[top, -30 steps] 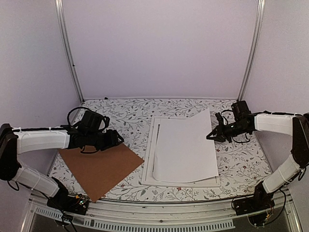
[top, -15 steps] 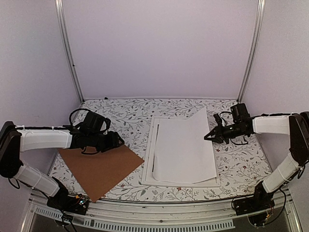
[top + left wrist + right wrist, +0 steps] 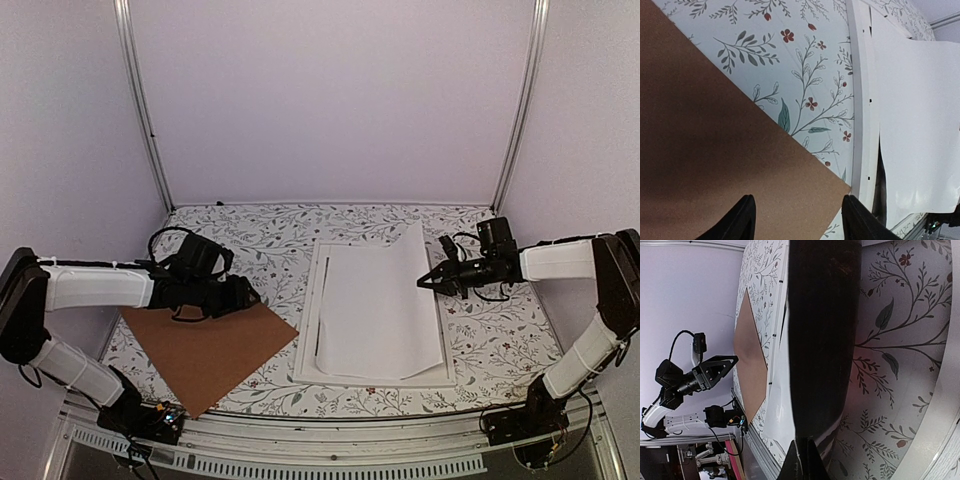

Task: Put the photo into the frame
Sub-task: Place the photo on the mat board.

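The photo [image 3: 380, 300] lies white back up over the white frame [image 3: 308, 330], its right edge lifted a little. My right gripper [image 3: 425, 281] is shut on that edge. In the right wrist view the photo's dark printed side [image 3: 825, 330] faces down toward the floral table, and the right gripper [image 3: 804, 460] pinches its edge. My left gripper [image 3: 250, 297] hangs open over the brown backing board [image 3: 205, 350], left of the frame. In the left wrist view the left gripper [image 3: 800, 220] is empty above the board [image 3: 715, 150], with the frame's rim [image 3: 860, 100] and the photo [image 3: 915, 115] to the right.
The brown backing board's right corner almost touches the frame's left rim. The floral tablecloth [image 3: 260, 240] covers the table. Metal posts [image 3: 140, 100] stand at the back corners and a rail [image 3: 330, 465] runs along the near edge.
My right gripper has moved slightly left with the photo's edge, which is still lifted over the frame. The left gripper has come down slightly over the board.
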Robot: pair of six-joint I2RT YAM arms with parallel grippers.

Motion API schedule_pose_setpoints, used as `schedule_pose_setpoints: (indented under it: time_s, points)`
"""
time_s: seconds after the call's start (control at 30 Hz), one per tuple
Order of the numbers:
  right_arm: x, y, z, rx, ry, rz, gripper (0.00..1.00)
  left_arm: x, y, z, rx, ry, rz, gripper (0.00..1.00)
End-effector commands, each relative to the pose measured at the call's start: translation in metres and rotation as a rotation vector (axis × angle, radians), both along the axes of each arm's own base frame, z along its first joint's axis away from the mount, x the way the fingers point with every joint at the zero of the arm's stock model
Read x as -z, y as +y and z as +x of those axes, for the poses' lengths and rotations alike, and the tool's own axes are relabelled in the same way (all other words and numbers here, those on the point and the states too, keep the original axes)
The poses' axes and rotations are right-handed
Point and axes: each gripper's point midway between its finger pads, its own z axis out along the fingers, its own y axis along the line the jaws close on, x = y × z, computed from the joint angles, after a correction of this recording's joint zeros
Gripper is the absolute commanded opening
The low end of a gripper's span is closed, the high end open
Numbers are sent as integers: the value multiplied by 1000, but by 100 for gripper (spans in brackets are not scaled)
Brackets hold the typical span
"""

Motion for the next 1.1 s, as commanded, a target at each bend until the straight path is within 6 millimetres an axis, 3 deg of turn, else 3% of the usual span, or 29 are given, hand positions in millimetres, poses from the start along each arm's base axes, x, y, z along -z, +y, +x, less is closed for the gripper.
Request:
schedule_pose_setpoints:
  time_s: [0.0, 0.4, 0.87, 1.07]
  points:
    - [-9, 8, -3, -24, 2, 61, 0, -6, -10, 2, 18, -22, -12, 61]
    - [-89, 21, -1, -74, -97, 161, 0, -6, -11, 4, 17, -26, -3, 61]
    - [-152, 58, -6, -162, -172, 274, 0, -8, -9, 6, 9, -30, 14, 60]
    - [-167, 65, -6, -171, -191, 289, 0, -8, -8, 6, 6, -32, 20, 60]
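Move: The mat board the photo is meant for lies under the right hand's side of the photo, its middle some 9 cm to this hand's left, 3 cm farther out and roughly 9 cm down. The frame lies beneath the mat board, about the same middle. The photo, face down and pinched at its right edge, has its middle about 7 cm left, 2 cm ahead and 7 cm below. From the left hand the mat board is some 25 cm right, 5 cm ahead and 6 cm down. Upwards, with a slower start and then quickly, the right hand raises the photo's right edge about 14 cm over the mat board, drifting some 6 cm left as it climbs. Its shut fingers keep their pinch on the edge, while the wrist tips them up towards level by about 15 degrees and turns slightly counter-clockwise. ##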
